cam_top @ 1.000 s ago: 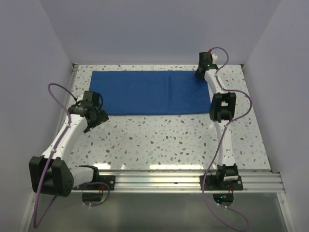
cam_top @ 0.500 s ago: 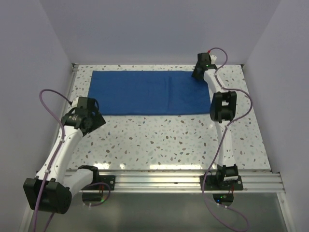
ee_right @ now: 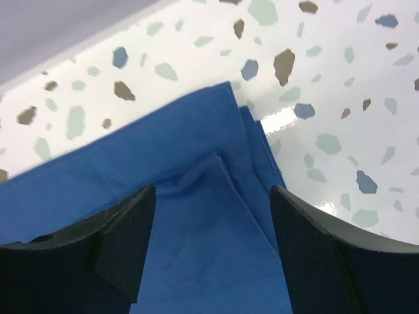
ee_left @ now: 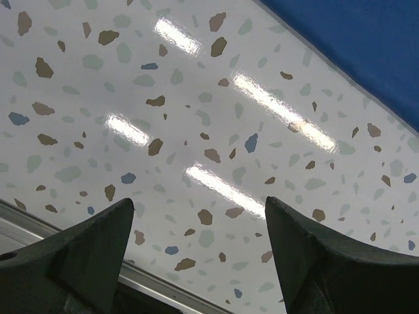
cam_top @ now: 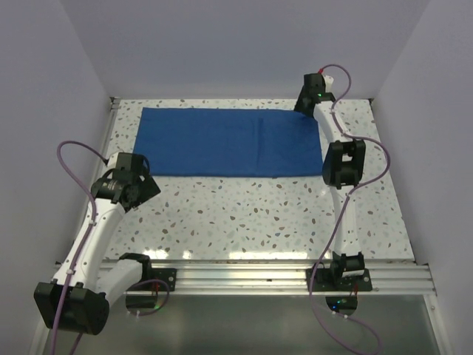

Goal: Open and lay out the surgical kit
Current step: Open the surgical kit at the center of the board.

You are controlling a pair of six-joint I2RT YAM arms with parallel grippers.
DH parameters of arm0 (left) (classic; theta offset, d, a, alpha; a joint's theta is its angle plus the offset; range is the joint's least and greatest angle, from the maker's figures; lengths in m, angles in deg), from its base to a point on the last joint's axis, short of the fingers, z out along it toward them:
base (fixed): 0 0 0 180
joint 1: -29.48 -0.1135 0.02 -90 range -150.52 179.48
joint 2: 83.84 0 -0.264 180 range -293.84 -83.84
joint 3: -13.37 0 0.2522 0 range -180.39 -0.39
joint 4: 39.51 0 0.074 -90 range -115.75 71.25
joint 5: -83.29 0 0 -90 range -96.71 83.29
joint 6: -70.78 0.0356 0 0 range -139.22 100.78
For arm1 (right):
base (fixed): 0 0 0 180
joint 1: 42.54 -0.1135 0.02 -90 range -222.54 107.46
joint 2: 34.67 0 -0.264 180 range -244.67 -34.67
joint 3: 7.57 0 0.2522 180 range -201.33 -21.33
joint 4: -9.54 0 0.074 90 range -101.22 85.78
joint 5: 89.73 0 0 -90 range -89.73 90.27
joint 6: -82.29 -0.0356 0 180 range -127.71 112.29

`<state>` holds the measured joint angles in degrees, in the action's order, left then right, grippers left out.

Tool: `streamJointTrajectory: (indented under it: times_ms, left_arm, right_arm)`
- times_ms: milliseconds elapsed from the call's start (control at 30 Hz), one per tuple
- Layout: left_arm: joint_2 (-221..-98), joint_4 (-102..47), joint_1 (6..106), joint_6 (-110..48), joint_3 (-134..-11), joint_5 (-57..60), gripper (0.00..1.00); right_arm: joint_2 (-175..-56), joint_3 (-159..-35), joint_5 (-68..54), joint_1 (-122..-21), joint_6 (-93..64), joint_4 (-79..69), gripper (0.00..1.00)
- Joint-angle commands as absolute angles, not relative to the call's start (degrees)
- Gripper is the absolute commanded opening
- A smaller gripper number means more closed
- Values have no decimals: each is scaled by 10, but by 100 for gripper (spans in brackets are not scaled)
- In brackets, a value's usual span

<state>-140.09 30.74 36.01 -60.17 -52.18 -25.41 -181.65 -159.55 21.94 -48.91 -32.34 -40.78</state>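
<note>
The surgical kit shows as a royal-blue cloth (cam_top: 222, 142), spread as a flat rectangle across the far half of the speckled table. My right gripper (cam_top: 304, 109) hovers over its far right corner, open. In the right wrist view the cloth's layered corner (ee_right: 196, 229) lies below and between the spread fingers, and my right gripper (ee_right: 213, 189) touches nothing. My left gripper (cam_top: 140, 191) hangs open over bare table just in front of the cloth's near left corner. The left wrist view has my left gripper (ee_left: 198, 200) empty and the cloth's edge (ee_left: 366, 46) at upper right.
Lavender walls (cam_top: 44, 111) close in the table on the left, back and right. An aluminium rail (cam_top: 281, 277) with both arm bases runs along the near edge. A metal strip (ee_left: 26, 222) borders the table's left side, close to the left gripper.
My right gripper has opened, let go of the cloth's far right corner and lifted a little. My left arm has drawn back from the cloth's near left corner, toward the left and the near side.
</note>
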Motion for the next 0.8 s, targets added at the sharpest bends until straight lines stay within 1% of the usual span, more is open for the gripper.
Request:
streamJointTrajectory:
  times_ms: [0, 100, 367, 400, 467, 500, 567, 600, 667, 700, 767]
  left_arm:
    - [-1398, 314, 359, -605, -520, -265, 85]
    - [-1398, 314, 360, -606, -519, -267, 86]
    - [-1408, 314, 359, -608, -521, -274, 85]
    - [-1410, 314, 359, -609, -521, -275, 85]
    - [-1412, 312, 359, -608, -520, -276, 85]
    - [-1414, 312, 359, -609, -521, -276, 85]
    - [-1418, 312, 359, -608, -520, -276, 86]
    - [-1418, 312, 360, -608, -520, -277, 85]
    - [-1419, 312, 360, -608, -520, -276, 86]
    - [-1419, 312, 359, -608, -520, -276, 86]
    - [-1418, 311, 359, -607, -519, -276, 86]
  right_arm:
    - [-1833, -1647, 210, -491, -330, -399, 73]
    - [-1847, -1652, 205, -490, -336, -389, 69]
    - [-1888, -1666, 195, -492, -347, -385, 65]
    - [-1890, -1667, 196, -491, -349, -386, 62]
    - [-1896, -1668, 193, -492, -350, -387, 57]
    - [-1897, -1669, 195, -491, -350, -387, 51]
    - [-1897, -1669, 196, -491, -349, -387, 45]
    - [-1896, -1668, 198, -492, -349, -388, 39]
    - [-1891, -1666, 200, -492, -345, -389, 32]
    - [-1888, -1662, 203, -492, -344, -390, 23]
    - [-1882, -1657, 205, -493, -341, -391, 17]
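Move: For the right hand, the raised ridge in the surgical kit's top cloth, near the far right corner, lies about 2 cm ahead, 1 cm left and 4 cm below. That corner is some 7 cm ahead and 5 cm right; the near right corner roughly 23 cm back and 3 cm right. The middle of the fold seam is about 10 cm back and 20 cm left. From the left hand, the ridge lies around 42 cm ahead, 57 cm right and 10 cm below. Up and a little forward first, by about 2 cm each, then sharply down some 6 cm, the right hand brings its open fingers onto the ridge of the kit's top cloth near the far right corner. There the hand stays put and closes its fingers most of the way, pinching a small fold of the cloth between the tips. ##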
